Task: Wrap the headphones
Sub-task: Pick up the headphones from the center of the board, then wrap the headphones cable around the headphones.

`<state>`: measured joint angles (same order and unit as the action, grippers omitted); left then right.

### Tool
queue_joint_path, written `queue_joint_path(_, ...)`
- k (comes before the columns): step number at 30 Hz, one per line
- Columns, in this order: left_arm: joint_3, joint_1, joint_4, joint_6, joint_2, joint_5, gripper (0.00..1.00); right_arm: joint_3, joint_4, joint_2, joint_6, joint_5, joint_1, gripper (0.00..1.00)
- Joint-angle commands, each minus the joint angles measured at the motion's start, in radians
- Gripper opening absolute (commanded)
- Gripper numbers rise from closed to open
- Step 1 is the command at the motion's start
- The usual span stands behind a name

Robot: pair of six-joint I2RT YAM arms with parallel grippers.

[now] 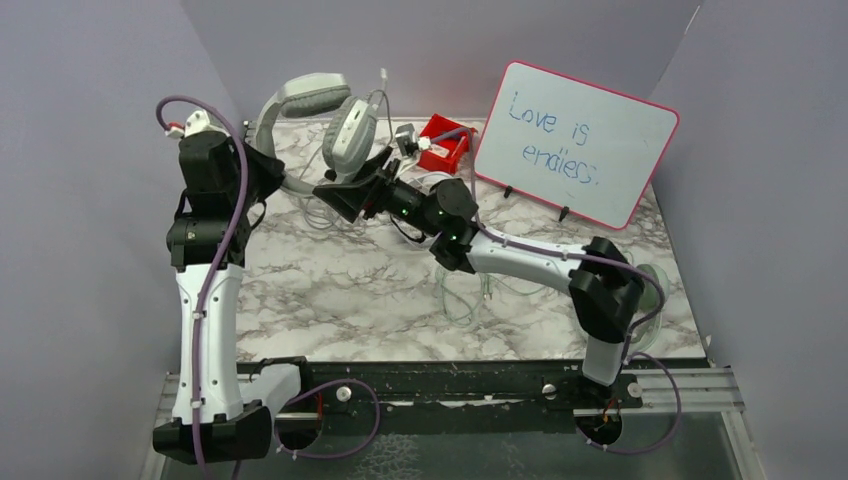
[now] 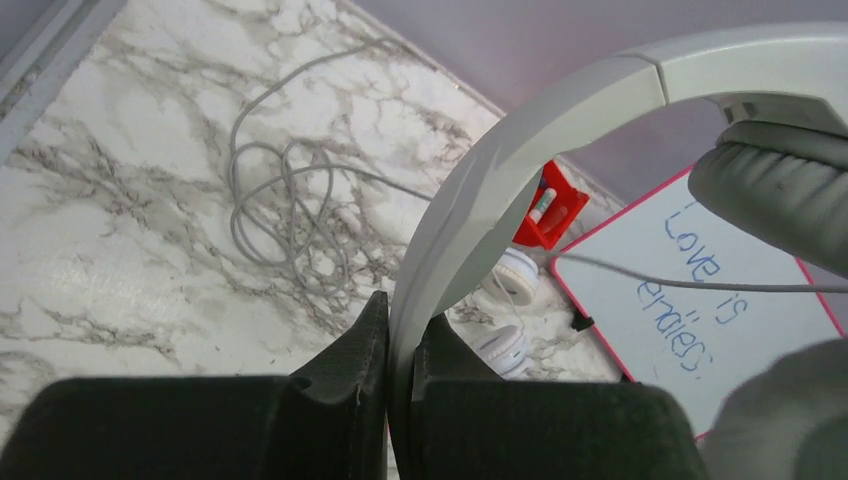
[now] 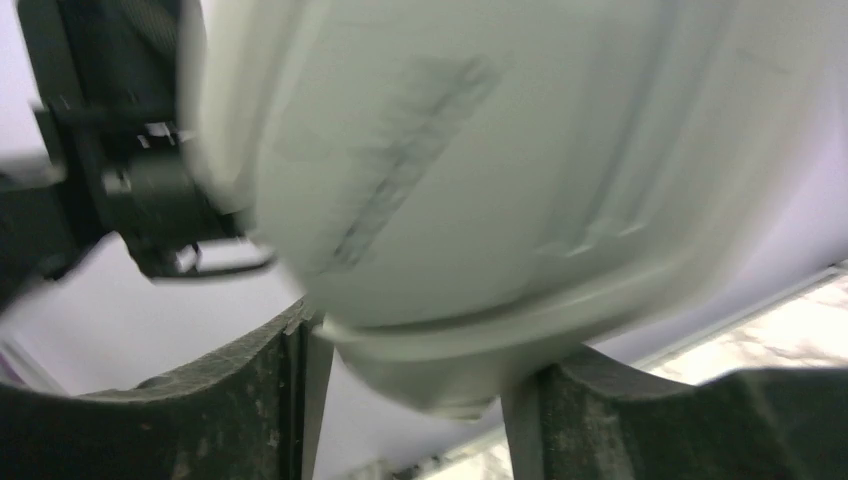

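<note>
Grey-green headphones (image 1: 305, 95) are held up off the marble table at the back left. My left gripper (image 1: 266, 160) (image 2: 400, 330) is shut on their headband (image 2: 520, 150), which runs up between the two black fingers. My right gripper (image 1: 345, 188) (image 3: 415, 370) reaches in from the right below the ear cup (image 1: 350, 135). The blurred pale cup (image 3: 480, 200) sits between its fingers, which are opening. The thin grey cable (image 2: 285, 210) lies in loose loops on the table under the headphones.
A white pair of headphones (image 2: 508, 275) lies near a red box (image 1: 445, 140). A pink-framed whiteboard (image 1: 575, 140) leans at the back right. Another pale pair (image 1: 645, 290) and its thin cable (image 1: 465, 295) lie by my right arm. Purple walls close in left, back and right.
</note>
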<state>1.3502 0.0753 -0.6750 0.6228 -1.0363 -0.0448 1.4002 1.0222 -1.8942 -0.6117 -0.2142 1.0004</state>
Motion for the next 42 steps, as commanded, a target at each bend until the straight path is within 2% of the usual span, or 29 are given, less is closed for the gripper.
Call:
queue_joint_path(1,0.201,-0.002,0.004,-0.025,-0.006,0.092,0.00,-0.053,-0.212,0.174,0.126,-0.038,-0.009,0.73)
queue_joint_path(4,0.302,-0.002,-0.040,-0.067,-0.031,0.128,0.00,-0.136,-0.310,0.280,0.200,-0.043,-0.038,0.85)
queue_joint_path(9,0.463,-0.002,-0.108,-0.131,-0.084,0.177,0.00,-0.275,-0.397,0.406,0.304,-0.033,-0.085,0.91)
queue_joint_path(13,0.613,-0.002,-0.157,-0.176,-0.118,0.198,0.00,-0.346,-0.390,0.436,0.381,-0.029,-0.132,0.95)
queue_joint_path(15,0.690,-0.002,-0.178,-0.190,-0.136,0.198,0.00,-0.326,-0.386,0.390,0.371,-0.057,-0.176,0.97)
queue_joint_path(18,0.774,-0.002,-0.192,-0.191,-0.154,0.182,0.00,-0.231,-0.319,0.258,0.310,-0.197,-0.247,0.98)
queue_joint_path(22,0.818,-0.004,-0.191,-0.179,-0.163,0.145,0.00,-0.097,-0.216,0.085,0.315,-0.237,-0.253,0.99)
queue_joint_path(28,0.829,-0.005,-0.183,-0.159,-0.178,0.106,0.00,0.020,0.002,-0.140,0.219,-0.167,-0.255,1.00)
queue_joint_path(37,0.909,-0.005,-0.166,-0.128,-0.225,0.052,0.00,0.227,0.109,-0.419,0.203,-0.151,-0.255,0.99)
queue_joint_path(42,0.940,-0.005,-0.159,-0.110,-0.241,0.046,0.00,0.380,0.103,-0.558,0.176,-0.107,-0.253,0.96)
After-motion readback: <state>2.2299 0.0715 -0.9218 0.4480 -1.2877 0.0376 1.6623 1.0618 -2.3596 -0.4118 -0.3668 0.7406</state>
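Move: The left fingers already grip the headband of the grey headphones, whose middle lies about 5 cm ahead, 6 cm right and 4 cm above them. The lower ear cup is at the right fingertips, centred some 4 cm ahead, 1 cm left and 4 cm up. The grey cable's coil lies roughly 20 cm ahead of the right hand, 6 cm left and 37 cm below; the white headphones lie about 22 cm right of the coil and 2 cm farther out. Straight up, quickly at first, goes the left hand, carrying the grey headphones some 20 cm by the headband and tilting its fingers upward about 20 degrees. The right hand opens wide, lets go of the lower ear cup and backs off to the right; then it swings forward, down and back left, ending near the hanging cable and closer to its coil. ##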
